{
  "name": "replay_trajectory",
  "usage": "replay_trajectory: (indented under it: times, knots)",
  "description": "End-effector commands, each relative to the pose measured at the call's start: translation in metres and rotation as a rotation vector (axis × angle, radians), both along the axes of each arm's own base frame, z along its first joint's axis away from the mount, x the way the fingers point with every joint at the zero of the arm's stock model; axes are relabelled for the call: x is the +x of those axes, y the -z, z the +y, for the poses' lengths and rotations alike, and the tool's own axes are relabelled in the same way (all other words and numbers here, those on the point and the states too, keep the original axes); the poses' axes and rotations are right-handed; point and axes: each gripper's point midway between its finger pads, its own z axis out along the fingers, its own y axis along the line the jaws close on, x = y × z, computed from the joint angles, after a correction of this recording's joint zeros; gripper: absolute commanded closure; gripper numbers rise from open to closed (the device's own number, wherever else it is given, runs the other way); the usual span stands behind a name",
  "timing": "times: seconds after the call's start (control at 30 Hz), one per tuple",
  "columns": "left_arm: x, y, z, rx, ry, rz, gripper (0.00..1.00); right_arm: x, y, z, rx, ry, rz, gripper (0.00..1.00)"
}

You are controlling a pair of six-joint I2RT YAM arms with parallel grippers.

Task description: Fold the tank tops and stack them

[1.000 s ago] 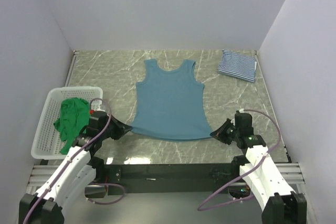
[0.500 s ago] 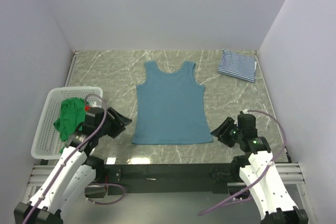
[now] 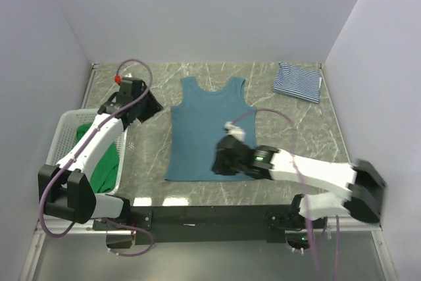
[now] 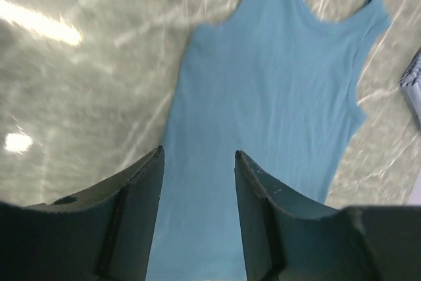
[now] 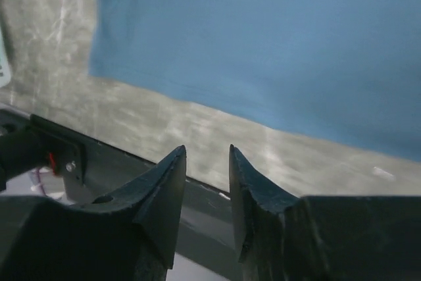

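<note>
The plain teal tank top [image 3: 214, 129] lies flat in the middle of the table, straps toward the back wall. A striped tank top [image 3: 297, 82] sits folded at the back right. The green tank top [image 3: 104, 168] is bunched in the basket. My left gripper [image 3: 152, 104] hovers open just left of the teal top's upper left side; in the left wrist view its jaws [image 4: 198, 156] frame the teal fabric [image 4: 276, 97] below, apart from it. My right gripper [image 3: 220, 162] is open above the teal top's bottom hem [image 5: 263, 37], and its jaws [image 5: 208, 151] are empty.
A white mesh basket [image 3: 56, 146] stands at the left edge, partly under my left arm. The table's near edge with its dark rail [image 5: 131, 162] runs close below the right gripper. Grey walls close in the back and both sides.
Both grippers have opened and let go of the teal top's bottom corners. The left arm swung back toward the top's upper left side; the right arm reached left over the hem.
</note>
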Motion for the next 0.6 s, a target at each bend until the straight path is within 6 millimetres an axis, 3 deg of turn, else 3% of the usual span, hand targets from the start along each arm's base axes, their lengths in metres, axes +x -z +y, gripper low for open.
replay_trajectory:
  times: [0.0, 0.03, 0.13, 0.17, 0.23, 0.43, 0.57]
  knots:
    - [0.016, -0.036, 0.037, 0.068, -0.041, -0.081, 0.48, 0.022, -0.017, 0.064, -0.005, 0.023, -0.112, 0.61]
    - [0.018, -0.044, 0.043, 0.061, -0.046, -0.099, 0.48, 0.019, -0.014, 0.090, -0.033, -0.020, -0.122, 0.61]
    - [0.023, -0.058, 0.059, 0.056, -0.069, -0.141, 0.47, 0.013, -0.006, 0.122, -0.098, -0.078, -0.135, 0.61]
    - [0.024, -0.059, 0.065, 0.056, -0.084, -0.140, 0.47, 0.017, -0.001, 0.141, -0.114, -0.088, -0.133, 0.62]
    - [0.025, -0.062, 0.063, 0.038, -0.067, -0.142, 0.48, 0.020, 0.009, 0.161, -0.154, -0.105, -0.132, 0.61]
    - [0.027, -0.065, 0.063, 0.021, -0.048, -0.154, 0.48, 0.020, 0.027, 0.189, -0.209, -0.138, -0.126, 0.62]
    - [0.028, -0.064, 0.062, 0.015, -0.039, -0.157, 0.49, 0.018, 0.041, 0.195, -0.241, -0.151, -0.112, 0.61]
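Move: The near-left hem corner of the blue tank top lies about 19 cm to the right hand's left, barely 1 cm farther out and some 8 cm below. The middle of that tank top is roughly 18 cm ahead of this hand, about 1 cm to its left. The white basket's middle stands some 29 cm left of the corner and 8 cm farther out. From the left hand, the corner is about 17 cm back, 2 cm to its right and 12 cm below. Leftward, quick at first and easing off, the right hand sweeps some 19 cm over the near hem to the tank top's left corner, sinking about 5 cm, mostly late, while the wrist turns and tips some 15 degrees; its fingers stay partly open, not yet gripping the cloth. The left hand clears off about 7 cm left, rising 4 cm and easing slightly forward, half open, then waits. ##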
